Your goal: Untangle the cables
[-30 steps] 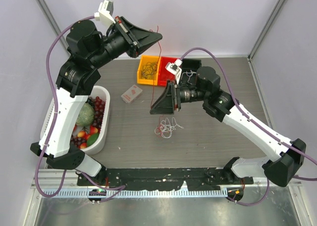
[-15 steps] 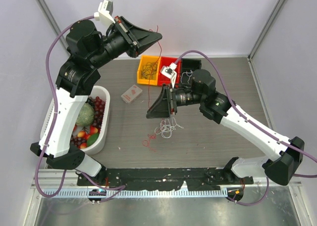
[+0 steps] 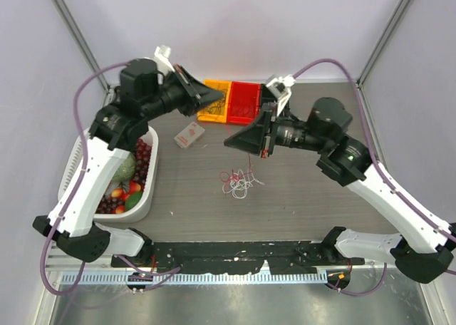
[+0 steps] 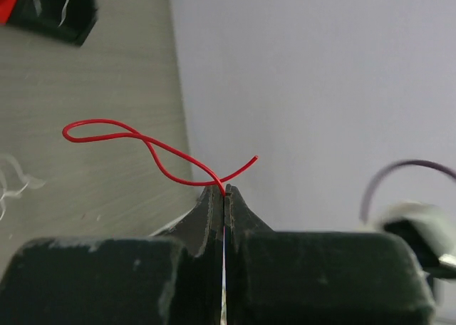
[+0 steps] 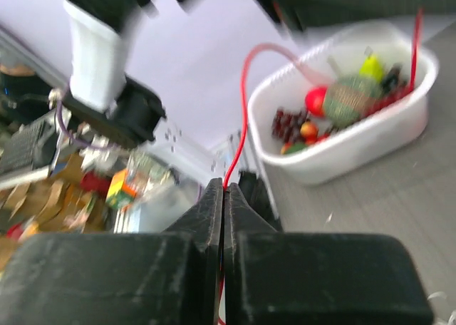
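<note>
A loose bundle of thin white cable (image 3: 242, 185) and red cable (image 3: 227, 176) lies on the table at the middle. My left gripper (image 3: 222, 95) is raised over the yellow bin and is shut on a short curled red cable (image 4: 128, 136), whose end is pinched at the tips of the left gripper (image 4: 225, 189). My right gripper (image 3: 229, 141) hangs above and left of the bundle. In the blurred right wrist view it (image 5: 229, 186) is shut on a red cable (image 5: 244, 111) that rises from its tips. I see no black cable.
A yellow bin (image 3: 216, 110) and a red bin (image 3: 246, 100) stand at the back. A black bin holding white cable (image 4: 57, 8) shows in the left wrist view. A white basket (image 3: 146, 197) of fruit is at the left. A small packet (image 3: 189, 135) lies near it.
My left arm has come down from high up to just above the bins. My right arm has lifted and swung back to the right. The red strand by the bundle has shifted.
</note>
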### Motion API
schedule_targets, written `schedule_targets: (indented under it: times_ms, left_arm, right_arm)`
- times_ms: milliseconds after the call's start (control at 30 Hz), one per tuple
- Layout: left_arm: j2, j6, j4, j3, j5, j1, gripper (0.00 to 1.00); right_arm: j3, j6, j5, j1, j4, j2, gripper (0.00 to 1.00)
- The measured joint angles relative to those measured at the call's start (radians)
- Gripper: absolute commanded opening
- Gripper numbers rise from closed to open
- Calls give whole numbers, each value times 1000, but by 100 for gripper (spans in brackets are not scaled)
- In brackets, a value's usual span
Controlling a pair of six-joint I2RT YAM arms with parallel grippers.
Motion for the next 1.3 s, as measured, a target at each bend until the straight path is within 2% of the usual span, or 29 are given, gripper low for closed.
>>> schedule_targets:
  times_ms: [133,300,400,500,600,700,933,1000,1167,1300]
  left_arm:
    - [21,0,-15,-163,-1,-69,0]
    - [59,-7,-2,-278,27,-193,0]
    - [63,-18,9,-332,49,-218,2]
    - [63,-14,13,-357,50,-217,27]
    - [54,20,13,-361,28,-212,57]
    - [-3,56,14,-397,-13,-203,73]
    - [-235,157,14,-503,-144,-135,86]
    - [-301,200,16,-524,-207,-129,99]
    - [-450,315,124,-625,-272,-129,99]
    - [-493,417,267,-650,-222,-137,99]
  right_arm:
    - [50,2,132,3,47,-52,1]
    - [83,8,253,3,113,-45,1]
    - [111,10,297,3,114,-23,1]
    - [138,8,325,3,104,-12,1]
    - [163,-5,335,3,79,-16,1]
    - [167,-18,344,3,39,-39,1]
    - [168,-31,362,3,-35,-95,1]
    - [176,-34,375,3,-56,-97,1]
    - [217,-29,402,4,-103,-76,1]
    - [253,-16,425,4,-140,-43,1]
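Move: Both hands hold the red cable high up. The white cable's tangle lies on the table some 47 cm below the left hand, about 2 cm ahead and 6 cm to its right; a red coil lies about 4 cm left of the tangle and 2 cm farther out. From the right hand the tangle is roughly 14 cm ahead, 5 cm right and 42 cm below. The red bin stands about 31 cm beyond the tangle, 2 cm right of it. Still pinching the red cable, the left hand sweeps about 17 cm down, also rightward and a little back, then opens wide to let the cable go and withdraws left and up. The right hand keeps its pinch on the cable throughout, lifting it about 10 cm, drawing it rightward and slightly forward, and turning clockwise some 25 degrees. ##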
